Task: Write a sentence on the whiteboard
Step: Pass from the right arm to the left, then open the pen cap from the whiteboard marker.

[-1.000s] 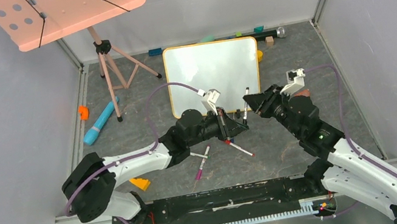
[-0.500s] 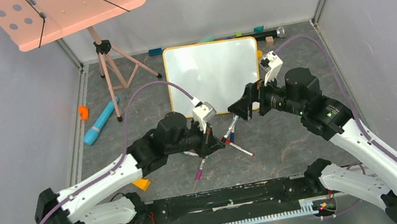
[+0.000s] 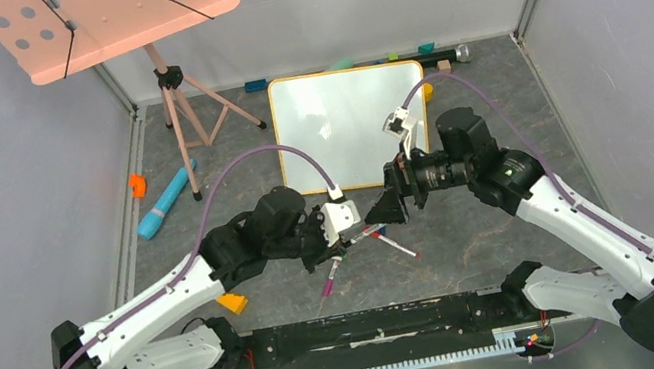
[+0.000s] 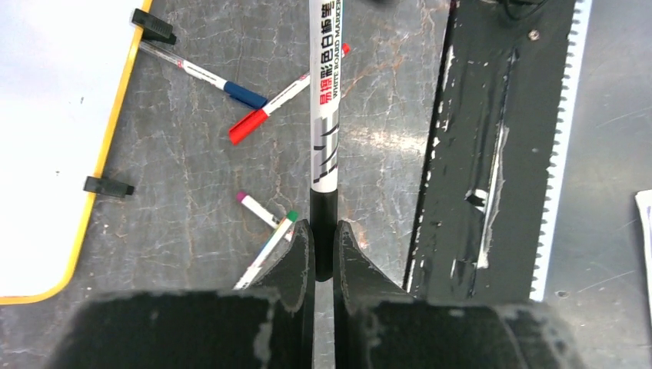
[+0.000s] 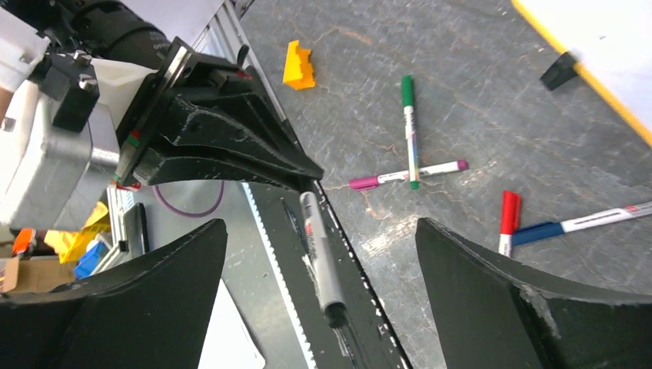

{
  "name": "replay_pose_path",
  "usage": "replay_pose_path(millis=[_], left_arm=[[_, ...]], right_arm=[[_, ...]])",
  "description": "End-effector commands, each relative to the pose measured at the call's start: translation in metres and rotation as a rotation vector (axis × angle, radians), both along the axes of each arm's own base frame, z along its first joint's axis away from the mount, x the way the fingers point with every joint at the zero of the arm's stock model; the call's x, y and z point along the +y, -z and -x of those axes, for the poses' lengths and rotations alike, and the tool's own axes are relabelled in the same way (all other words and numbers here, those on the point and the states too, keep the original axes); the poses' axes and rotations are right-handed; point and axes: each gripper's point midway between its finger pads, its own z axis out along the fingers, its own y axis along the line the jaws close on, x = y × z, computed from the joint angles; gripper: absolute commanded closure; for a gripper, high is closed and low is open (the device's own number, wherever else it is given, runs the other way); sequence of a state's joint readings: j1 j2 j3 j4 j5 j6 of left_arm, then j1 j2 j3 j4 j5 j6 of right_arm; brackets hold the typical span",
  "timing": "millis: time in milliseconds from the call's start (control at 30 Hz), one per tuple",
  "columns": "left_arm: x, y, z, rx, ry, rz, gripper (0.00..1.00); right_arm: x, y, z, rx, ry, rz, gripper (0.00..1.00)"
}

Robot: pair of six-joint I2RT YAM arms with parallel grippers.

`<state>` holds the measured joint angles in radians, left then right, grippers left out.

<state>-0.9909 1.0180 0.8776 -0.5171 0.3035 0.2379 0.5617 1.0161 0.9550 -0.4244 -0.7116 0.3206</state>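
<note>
The whiteboard (image 3: 348, 125) lies flat on the floor at the back middle, its orange-yellow rim also at the left in the left wrist view (image 4: 46, 115). No sentence shows on its white face. My left gripper (image 3: 349, 229) (image 4: 324, 231) is shut on the black end of a white marker (image 4: 327, 92), which points toward the right arm. My right gripper (image 3: 386, 209) (image 5: 319, 231) stands wide open just in front of it. The marker's (image 5: 319, 257) free black end sits between the right jaws, touching neither.
Several loose markers (image 3: 395, 246) (image 4: 246, 96) lie on the grey floor in front of the board. A yellow block (image 3: 231, 303) sits near left. The pink music stand (image 3: 110, 14) on its tripod, a blue cylinder (image 3: 165, 201) and an orange piece (image 3: 137, 184) are at left. Small objects (image 3: 392, 58) line the back wall.
The right gripper opened and swung down and left. The left arm drew back toward the near side with the marker, away from the board's front edge.
</note>
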Motion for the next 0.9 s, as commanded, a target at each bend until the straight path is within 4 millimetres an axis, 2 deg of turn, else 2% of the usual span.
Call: replay_pose_path(millis=[0, 167, 367, 433, 533, 667, 767, 867], left_arm=[[-0.002, -0.015, -0.012, -0.129, 0.075, -0.045, 0.98], [-0.005, -0.013, -0.017, -0.15, 0.071, -0.048, 0.98], [-0.007, -0.01, -0.018, -0.149, 0.076, -0.046, 0.98], [-0.008, -0.01, -0.017, -0.151, 0.079, -0.034, 0.98], [-0.01, -0.014, -0.017, -0.163, 0.08, -0.009, 0.98], [-0.01, -0.014, -0.018, -0.166, 0.081, -0.008, 0.98], [-0.01, -0.012, -0.017, -0.162, 0.083, -0.016, 0.98], [-0.01, -0.011, -0.017, -0.161, 0.088, -0.018, 0.98]], right_arm=[[0.015, -0.01, 0.009, -0.02, -0.065, -0.023, 0.09], [0.018, 0.007, 0.008, 0.022, -0.037, 0.005, 0.19], [0.021, 0.023, 0.011, 0.063, -0.035, 0.014, 0.4], [0.023, 0.027, 0.012, 0.076, -0.04, 0.021, 0.42], [0.024, 0.031, 0.013, 0.08, -0.044, 0.03, 0.36], [0.027, 0.032, 0.014, 0.09, -0.045, 0.03, 0.47], [0.028, 0.035, 0.013, 0.095, -0.039, 0.045, 0.48], [0.03, 0.038, 0.016, 0.103, -0.05, 0.051, 0.53]])
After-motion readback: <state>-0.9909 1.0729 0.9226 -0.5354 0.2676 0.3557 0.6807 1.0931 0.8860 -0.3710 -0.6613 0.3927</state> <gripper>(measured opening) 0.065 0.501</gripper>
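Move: The black marker is already held by its cap in the left fingers; its middle lies about 4 cm right, 1 cm ahead and 3 cm above that hand. From the open right hand it is about 3 cm left, 2 cm back and 5 cm below. On the table some 24 cm below the right hand, the red marker lies 3 cm left and 2 cm ahead, the purple marker 11 cm left and 2 cm back. Sinking some 4 cm and easing left and back, the right hand half-closes its fingers around the left-held marker. ##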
